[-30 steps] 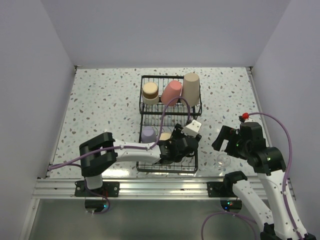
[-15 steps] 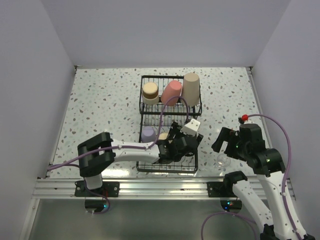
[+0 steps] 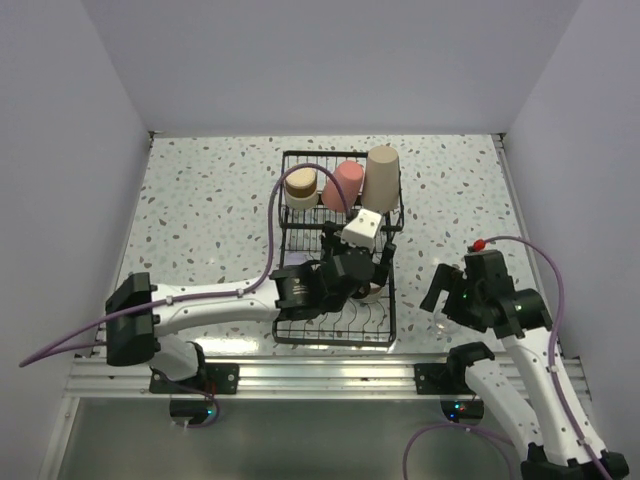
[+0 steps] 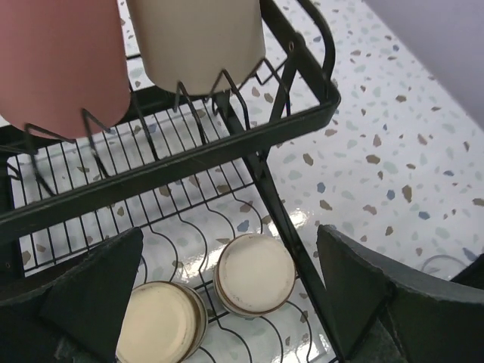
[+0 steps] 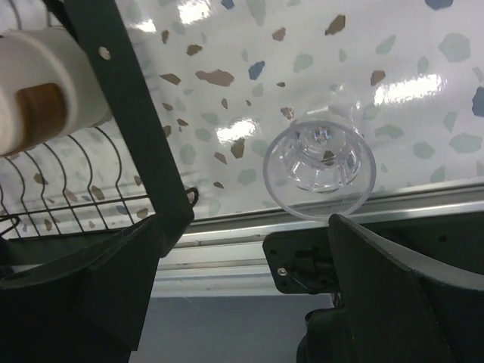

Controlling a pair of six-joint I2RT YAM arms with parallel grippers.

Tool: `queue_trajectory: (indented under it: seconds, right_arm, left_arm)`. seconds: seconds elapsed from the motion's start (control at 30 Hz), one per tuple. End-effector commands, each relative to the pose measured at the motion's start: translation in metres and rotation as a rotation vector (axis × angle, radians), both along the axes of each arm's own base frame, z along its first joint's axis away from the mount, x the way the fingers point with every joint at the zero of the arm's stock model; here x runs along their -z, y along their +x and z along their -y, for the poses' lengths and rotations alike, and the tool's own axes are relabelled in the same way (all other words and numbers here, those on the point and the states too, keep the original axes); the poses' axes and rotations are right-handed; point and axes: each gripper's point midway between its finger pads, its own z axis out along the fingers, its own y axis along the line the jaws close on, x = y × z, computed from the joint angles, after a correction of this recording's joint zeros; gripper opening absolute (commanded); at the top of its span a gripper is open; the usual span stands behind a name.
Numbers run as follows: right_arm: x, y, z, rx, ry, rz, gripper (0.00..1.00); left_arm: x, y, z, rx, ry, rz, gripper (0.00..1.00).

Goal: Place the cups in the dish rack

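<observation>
The black wire dish rack stands mid-table. In its raised basket sit a short tan cup, a pink cup and a tall beige cup. My left gripper hovers over the lower tines, open and empty. Below it two short tan cups stand upside down on the tines. The lavender cup is hidden under the arm. My right gripper is open just above the tiny clear glass, which stands on the table beside the right fingertip.
The rack's dark frame runs close along the right gripper's left side, with a short cup behind it. The glass stands near the table's front metal rail. Side walls close in the speckled table.
The left gripper has opened fully and risen from the lower tines toward the raised basket, leaving a short cup there. The right gripper has dipped slightly toward the glass.
</observation>
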Motion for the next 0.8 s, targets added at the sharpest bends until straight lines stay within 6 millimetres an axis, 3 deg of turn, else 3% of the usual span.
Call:
queue_trajectory:
  seconds: [0.0, 0.17, 0.4, 0.67, 0.77]
  right_arm:
    - [0.019, -0.008, -0.002, 0.044, 0.009, -0.108, 0.93]
    - [0.041, -0.013, -0.007, 0.069, 0.03, -0.191, 0.9]
    - [0.054, -0.004, -0.007, 0.095, 0.02, -0.194, 0.86]
    - [0.061, 0.007, -0.007, 0.107, 0.012, -0.182, 0.76]
    - [0.051, 0.014, -0.011, 0.111, 0.036, -0.149, 0.73]
  left_arm:
    - [-0.039, -0.001, -0.011, -0.038, -0.098, 0.019, 1.0]
    - [-0.044, -0.007, -0.028, -0.06, -0.124, -0.003, 1.0]
    - [-0.036, -0.021, -0.061, -0.093, -0.146, -0.048, 0.99]
    - [-0.03, -0.028, -0.091, -0.136, -0.144, -0.074, 0.98]
    - [-0.03, -0.03, -0.096, -0.142, -0.146, -0.078, 0.98]
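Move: The clear cup stands about 2 cm ahead of the right hand, 3 cm to its right and 9 cm below; the tan cup just set in the rack is some 10 cm ahead, 15 cm left and 4 cm below. From the left hand the clear cup is about 8 cm back, 20 cm right and 19 cm down. That tan cup lies level ahead, 3 cm right, the middle cup level ahead, 6 cm left, and the purple cup 1 cm ahead, 15 cm left, all roughly 14 cm below. The right hand sinks about 4.5 cm towards the clear cup, easing slightly back while its fingers tip some 15 degrees steeper, then holds that height short of the cup as its wide fingers start to narrow. The empty left hand, still open, finishes rising and swings about 8 cm left and a little back, away from the tan cup and over the lower rack's other cups, rolling slightly. ##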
